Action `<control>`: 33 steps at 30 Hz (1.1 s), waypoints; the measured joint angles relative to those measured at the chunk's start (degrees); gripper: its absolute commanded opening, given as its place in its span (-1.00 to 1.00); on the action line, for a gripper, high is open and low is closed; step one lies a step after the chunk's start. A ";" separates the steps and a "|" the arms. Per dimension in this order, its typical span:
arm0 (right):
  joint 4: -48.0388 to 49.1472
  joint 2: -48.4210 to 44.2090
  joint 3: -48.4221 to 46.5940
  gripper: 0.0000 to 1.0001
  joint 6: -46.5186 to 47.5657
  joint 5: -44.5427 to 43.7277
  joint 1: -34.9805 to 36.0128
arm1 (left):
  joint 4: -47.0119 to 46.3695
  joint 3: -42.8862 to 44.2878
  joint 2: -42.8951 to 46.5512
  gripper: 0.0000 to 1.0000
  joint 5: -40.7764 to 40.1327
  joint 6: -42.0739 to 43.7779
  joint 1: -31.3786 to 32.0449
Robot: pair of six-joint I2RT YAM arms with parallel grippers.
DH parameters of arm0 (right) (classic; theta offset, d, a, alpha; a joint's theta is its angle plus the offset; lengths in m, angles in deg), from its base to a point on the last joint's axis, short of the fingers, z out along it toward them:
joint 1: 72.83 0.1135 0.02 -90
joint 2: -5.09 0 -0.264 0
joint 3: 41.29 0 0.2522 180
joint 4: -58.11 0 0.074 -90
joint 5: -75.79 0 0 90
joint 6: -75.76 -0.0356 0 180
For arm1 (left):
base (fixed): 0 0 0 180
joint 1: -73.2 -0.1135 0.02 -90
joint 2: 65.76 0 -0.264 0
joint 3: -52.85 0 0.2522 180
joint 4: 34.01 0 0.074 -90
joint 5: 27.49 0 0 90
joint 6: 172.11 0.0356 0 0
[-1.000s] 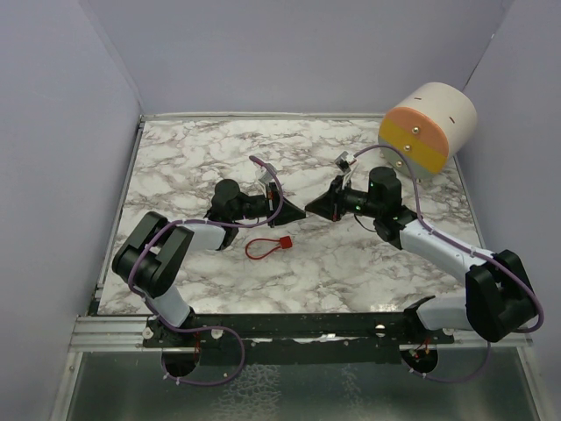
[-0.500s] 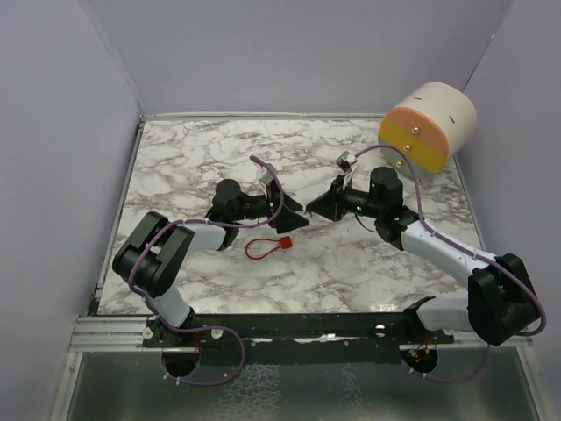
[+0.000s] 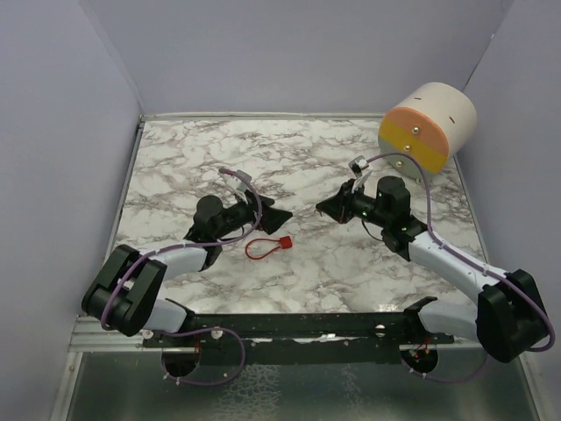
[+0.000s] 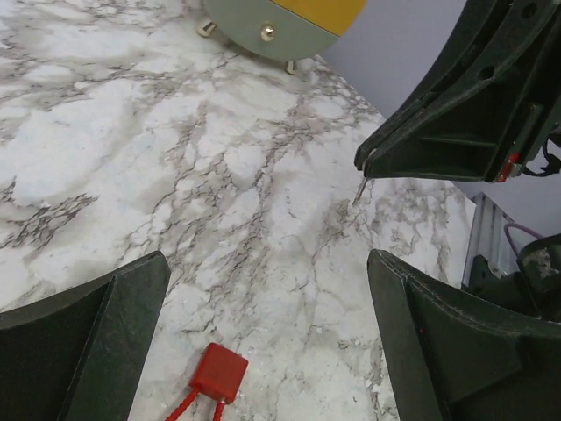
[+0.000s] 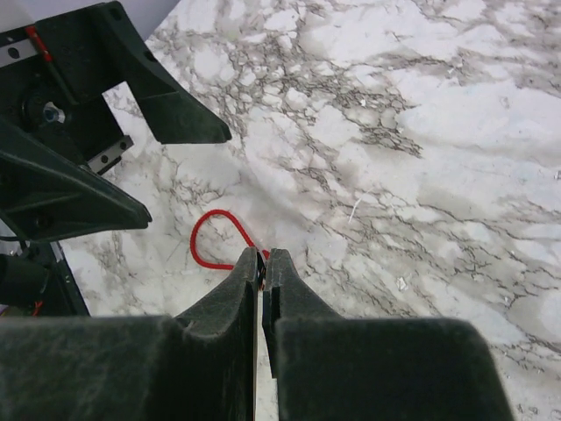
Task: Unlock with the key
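A small red padlock (image 3: 283,243) with a red cable loop lies on the marble table (image 3: 175,167); it also shows in the left wrist view (image 4: 219,372). My left gripper (image 3: 270,216) stands wide open just behind the padlock, with nothing between its fingers (image 4: 267,260). Facing it, a short gap away, is my right gripper (image 3: 321,208), shut. A thin sliver of the key (image 4: 360,190) sticks out of its closed tips (image 5: 265,254). Beyond those tips lies the red loop (image 5: 215,237); the padlock's body is hidden in that view.
A cream drum with an orange and yellow face (image 3: 427,127) lies on its side at the back right corner. Purple walls close in the table on three sides. Cables run along both arms.
The left gripper has opened wide and drawn back to the left, away from the right gripper's tips. The right gripper stays shut and has shifted slightly right.
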 measured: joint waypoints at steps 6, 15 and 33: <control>0.04 -0.59 2.34 -0.98 -1.25 -1.90 0.00 | 0.70 -4.17 2.97 0.98 -5.97 1.49 0.04; 1.16 -0.59 4.33 -0.98 -2.82 -2.47 0.00 | 1.49 -5.84 4.37 0.98 -9.44 3.54 0.46; 5.20 0.31 8.35 -0.98 -8.83 -5.46 0.00 | 14.36 -4.46 3.17 0.98 -18.18 14.12 10.23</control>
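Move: Below the open left gripper lies the red lock, its body about 15 cm down, some 3 cm ahead and 1 cm to the right. Its cable loop lies about 7 cm to the left of the lock body and 2 cm nearer the base. The key, held in the shut right gripper, is roughly 10 cm to the left hand's right and 2 cm ahead. From the right hand, the lock is about 9 cm left, 3 cm ahead and 15 cm down. Sinking some 7.5 cm towards the lock, the left hand first slips about 2.5 cm left, away from the right gripper, then heads down and slightly back while coming right again; its spread fingers tip down by nearly 20 degrees and stay open. The right hand keeps its grip on the key and lowers about 4.5 cm, tilting a little further down. ##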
